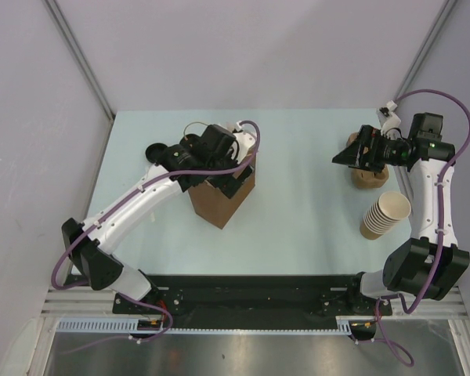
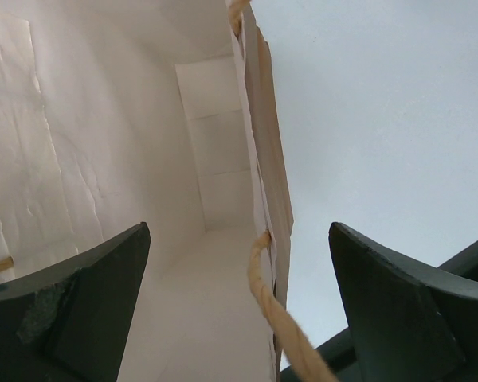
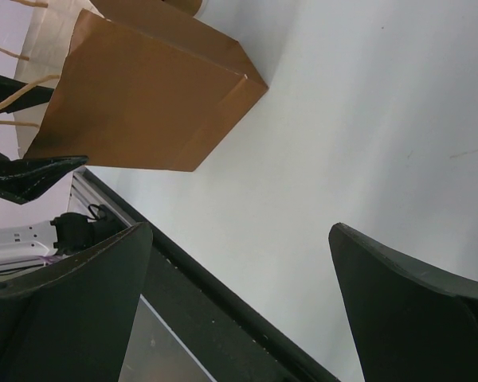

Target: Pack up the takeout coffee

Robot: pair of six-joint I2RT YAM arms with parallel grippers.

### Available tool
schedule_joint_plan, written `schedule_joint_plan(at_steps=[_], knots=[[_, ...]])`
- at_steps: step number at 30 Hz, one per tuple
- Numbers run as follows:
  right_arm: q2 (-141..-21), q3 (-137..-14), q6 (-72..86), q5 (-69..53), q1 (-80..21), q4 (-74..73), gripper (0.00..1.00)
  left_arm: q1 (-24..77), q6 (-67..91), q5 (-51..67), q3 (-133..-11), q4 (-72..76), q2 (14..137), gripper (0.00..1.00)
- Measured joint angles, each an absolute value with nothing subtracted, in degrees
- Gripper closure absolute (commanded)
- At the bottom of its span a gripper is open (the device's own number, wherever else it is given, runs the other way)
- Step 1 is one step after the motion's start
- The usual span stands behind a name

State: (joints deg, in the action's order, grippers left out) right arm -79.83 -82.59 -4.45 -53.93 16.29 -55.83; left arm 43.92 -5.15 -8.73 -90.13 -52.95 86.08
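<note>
The takeout coffee (image 1: 153, 151) shows as a round black lid at the back left, just left of my left gripper and partly hidden by it. The brown paper bag (image 1: 222, 200) stands upright in the middle of the table. My left gripper (image 1: 219, 164) hangs open over the bag's mouth. In the left wrist view the bag's side wall (image 2: 264, 159) and a twine handle (image 2: 277, 314) run between the spread fingers of my left gripper (image 2: 239, 231), and the white inside holds nothing. My right gripper (image 1: 343, 157) is open at the back right, apart from the bag (image 3: 143, 95), with only bare table between its jaws (image 3: 239, 231).
A moulded pulp cup carrier (image 1: 366, 177) lies under my right wrist. A stack of lidless paper cups (image 1: 385, 214) stands upright near the right arm. A black rail (image 1: 251, 290) runs along the near edge of the table.
</note>
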Motion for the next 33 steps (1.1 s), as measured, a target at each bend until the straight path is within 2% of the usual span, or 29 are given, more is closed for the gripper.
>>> schedule_joint_plan(at_steps=[18,25,28,33], knots=[[-79.8,-82.6,-4.1,-54.7,16.7,-55.8,0.01,44.7,-9.4,-8.8,-91.8,-50.9,81.8,0.00],[-80.0,-82.8,-4.5,-54.5,16.7,-56.1,0.00,44.8,-11.4,-3.0,-95.5,-48.2,77.8,0.00],[-81.5,-86.0,-6.0,-53.0,16.7,-58.0,0.00,44.9,-11.8,-0.8,-98.3,-46.6,75.6,0.00],[-87.0,-99.9,-10.3,-47.2,17.6,-62.0,0.00,44.3,-11.9,-0.1,-111.1,-44.0,75.4,0.01]])
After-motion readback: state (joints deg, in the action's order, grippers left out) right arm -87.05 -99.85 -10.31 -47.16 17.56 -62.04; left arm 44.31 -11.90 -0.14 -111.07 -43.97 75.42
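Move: The paper bag's middle is about 6 cm ahead, 5 cm left and 12 cm below the open left hand, which is beside its right rim and handle. The lidded cup stands some 14 cm ahead and 15 cm left of this hand, near the table. The right hand has the bag about 31 cm to its left, 3 cm ahead and 16 cm down; the pulp tray lies roughly 12 cm ahead, 12 cm right and 25 cm below. Fingers open, left rises about 24 cm off the bag, tilting up some 40 degrees; right eases forward-right, up. ##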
